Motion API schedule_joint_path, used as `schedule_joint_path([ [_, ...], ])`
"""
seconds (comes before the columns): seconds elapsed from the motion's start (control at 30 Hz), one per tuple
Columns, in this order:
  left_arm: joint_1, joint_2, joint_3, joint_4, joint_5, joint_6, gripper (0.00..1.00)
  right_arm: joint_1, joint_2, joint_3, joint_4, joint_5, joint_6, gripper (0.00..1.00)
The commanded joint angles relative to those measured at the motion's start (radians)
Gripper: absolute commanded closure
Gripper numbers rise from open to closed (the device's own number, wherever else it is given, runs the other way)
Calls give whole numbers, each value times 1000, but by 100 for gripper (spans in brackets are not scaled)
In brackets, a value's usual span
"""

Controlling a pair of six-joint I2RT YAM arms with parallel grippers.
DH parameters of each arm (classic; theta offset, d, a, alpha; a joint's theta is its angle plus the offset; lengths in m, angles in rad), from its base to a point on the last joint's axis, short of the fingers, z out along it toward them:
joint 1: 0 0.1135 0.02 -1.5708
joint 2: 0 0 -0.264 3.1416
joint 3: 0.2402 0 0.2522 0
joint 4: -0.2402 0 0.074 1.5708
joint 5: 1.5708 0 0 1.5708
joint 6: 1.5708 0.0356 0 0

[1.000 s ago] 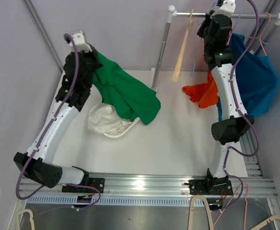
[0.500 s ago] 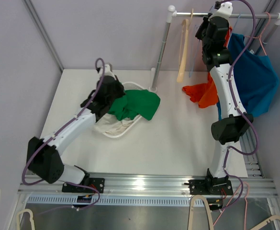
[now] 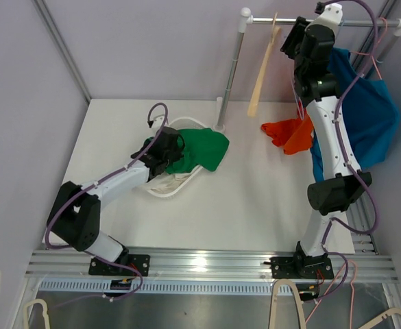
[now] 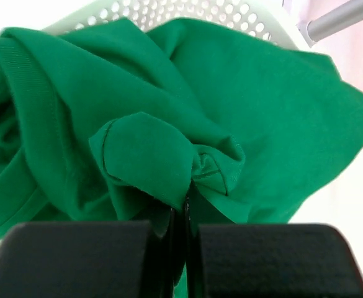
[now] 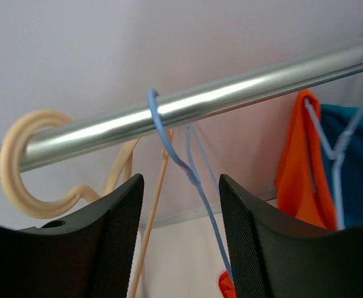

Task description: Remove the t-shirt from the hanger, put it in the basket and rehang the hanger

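The green t-shirt (image 3: 200, 149) lies bunched in the white basket (image 3: 166, 192), one part draped over its right rim. My left gripper (image 3: 167, 147) is low over the basket and shut on a fold of the green shirt (image 4: 169, 155). My right gripper (image 3: 293, 41) is open and empty, up at the metal rail (image 3: 289, 21). In the right wrist view a thin blue wire hanger (image 5: 190, 177) hooked on the rail (image 5: 187, 108) hangs between my fingers. A bare cream hanger (image 3: 263, 65) hangs to its left.
An orange shirt (image 3: 289, 133) and a blue shirt (image 3: 368, 116) hang at the right end of the rail, behind my right arm. A white cloth (image 3: 160, 180) lies under the green shirt. The rack's post (image 3: 231, 75) stands just right of the basket.
My left arm has swung down from high at the left and lowered the green t-shirt into the basket. My right gripper has shifted slightly at the rail.
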Motion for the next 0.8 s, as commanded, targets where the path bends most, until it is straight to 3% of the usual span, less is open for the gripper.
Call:
schedule_joint_path([
  [0.0, 12, 45, 13, 58, 38, -20, 99, -1, -113, -5, 20, 89, -21, 44],
  [0.07, 15, 67, 39, 20, 42, -29, 98, -4, -127, -5, 10, 135, -33, 43],
  [0.17, 15, 87, 39, 6, 38, -35, 73, -17, -150, -3, -16, 232, -55, 43],
  [0.2, 15, 87, 32, 13, 36, -38, 56, -23, -156, -2, -27, 249, -53, 43],
  [0.27, 16, 91, -7, 41, 32, -43, 45, -47, -159, 11, -55, 275, -37, 43],
  [0.3, 24, 96, -13, 47, 19, -41, 32, -55, -159, 18, -87, 278, -17, 44],
  [0.47, 110, 156, 13, 29, 113, -43, 9, -87, -137, 31, -133, 270, -7, 46],
  [0.5, 112, 153, 15, 30, 123, -38, 1, -92, -130, 35, -144, 266, -6, 46],
  [0.77, 69, -19, -16, 12, 79, 9, 1, -147, -42, 43, -175, 186, 48, 49],
])
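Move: Right at the left hand, whose shut fingers still hold the green t-shirt, the basket's middle lies some 10 cm below and about 1 cm ahead; the white t-shirt in it is 6 cm back, 4 cm left. For the right hand, the orange t-shirt's blue hanger hangs about 14 cm right, 3 cm ahead; the empty blue hanger is 3 cm ahead, 1 cm left, and the wooden hanger 3 cm ahead, 9 cm left. Backing off the empty blue hanger with half-open fingers, the right hand swings up and to the right, then sinks and eases forward to face the orange t-shirt's hanger, ending about 11 cm right and 5 cm back, turned some 20 degrees clockwise. Meanwhile the left hand lowers the green t-shirt about 3 cm, opens wide to let go, sinks a little more and starts back up. ##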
